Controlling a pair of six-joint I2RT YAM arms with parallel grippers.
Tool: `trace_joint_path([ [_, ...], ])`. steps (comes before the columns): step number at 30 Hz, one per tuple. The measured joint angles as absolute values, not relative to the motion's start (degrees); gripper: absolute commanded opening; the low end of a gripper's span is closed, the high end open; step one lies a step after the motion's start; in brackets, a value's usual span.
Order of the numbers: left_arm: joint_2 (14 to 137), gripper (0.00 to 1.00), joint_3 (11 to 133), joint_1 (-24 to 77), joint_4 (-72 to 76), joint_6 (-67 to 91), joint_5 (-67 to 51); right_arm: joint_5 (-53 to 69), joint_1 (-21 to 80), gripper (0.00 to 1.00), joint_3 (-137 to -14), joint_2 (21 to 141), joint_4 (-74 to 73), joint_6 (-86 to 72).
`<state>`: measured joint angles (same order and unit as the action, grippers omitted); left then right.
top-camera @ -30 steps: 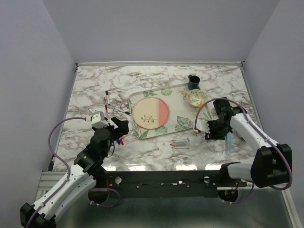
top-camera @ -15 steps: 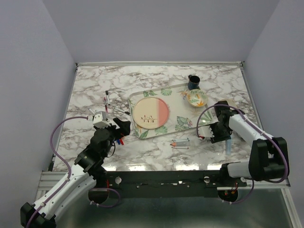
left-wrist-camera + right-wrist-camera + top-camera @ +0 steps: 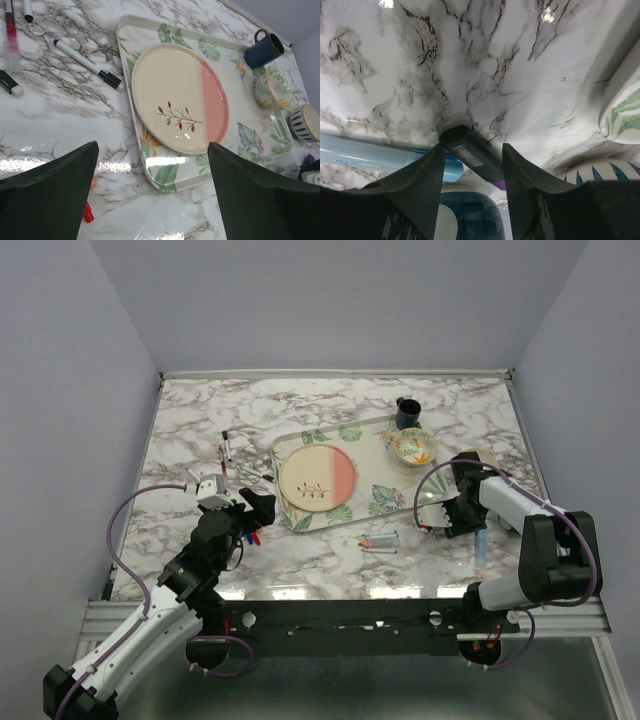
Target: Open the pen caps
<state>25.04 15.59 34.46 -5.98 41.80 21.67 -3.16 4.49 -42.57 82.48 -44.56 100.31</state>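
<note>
My right gripper (image 3: 472,148) is low over the marble, open, its jaws on either side of a dark-barrelled pen (image 3: 477,160) with a barcode and a purple end. A gap shows at the right finger. A light-blue highlighter (image 3: 370,157) lies just left of it, and in the top view the highlighter (image 3: 481,541) is beside the right gripper (image 3: 447,523). My left gripper (image 3: 257,508) hangs wide open and empty by the tray's near left corner. A red pen end (image 3: 87,212) lies under it. A white marker with a black cap (image 3: 87,65) lies further off.
A leaf-print tray (image 3: 385,502) holds a cream and pink plate (image 3: 317,478) and a floral bowl (image 3: 414,446), with a blue mug (image 3: 407,413) behind. A striped small bowl (image 3: 307,122) sits by the tray's right end. Two pens (image 3: 380,540) lie near the front, with more markers (image 3: 226,450) at the left.
The right gripper has shifted slightly right and nearer, down beside the light-blue highlighter, and its forearm has swung in. The left arm has barely moved.
</note>
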Motion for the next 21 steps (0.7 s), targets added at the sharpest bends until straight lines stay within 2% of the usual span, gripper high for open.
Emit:
trace_joint_path([
  [5,25.1,0.99,15.6,34.5,-5.8,41.8,21.3,-3.1,4.5,0.45,-42.6,83.7,-44.3,100.9],
  [8,25.2,0.99,15.6,34.5,-5.7,41.8,21.3,-3.1,4.5,0.35,-42.6,84.0,-44.8,101.4],
  [21,26.1,0.99,15.6,34.5,-5.6,41.8,20.7,-0.4,4.1,0.21,-44.0,84.7,-46.3,104.8],
])
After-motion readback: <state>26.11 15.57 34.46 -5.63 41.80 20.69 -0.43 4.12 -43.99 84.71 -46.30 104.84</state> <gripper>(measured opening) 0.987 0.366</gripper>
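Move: Just ahead and to the right of the right hand, about 2 cm each way and 1 cm down, lies the middle of the purple-and-black marker; its black cap is already between the open fingers. The light blue pen lies some 6 cm back and 3 cm right, the tray's near corner about 8 cm ahead and 4 cm left, the striped bowl roughly 14 cm ahead and 4 cm right. From the left hand, the marker is some 52 cm right, 2 cm ahead and 14 cm below. Closing on the black cap, the right hand's fingers narrow by about a third and pinch it from both sides, while the hand, pointing down, first sinks about half a centimetre. With the grip made, the hand eases roughly half a centimetre left and turns slightly counter-clockwise, some 5 degrees. ##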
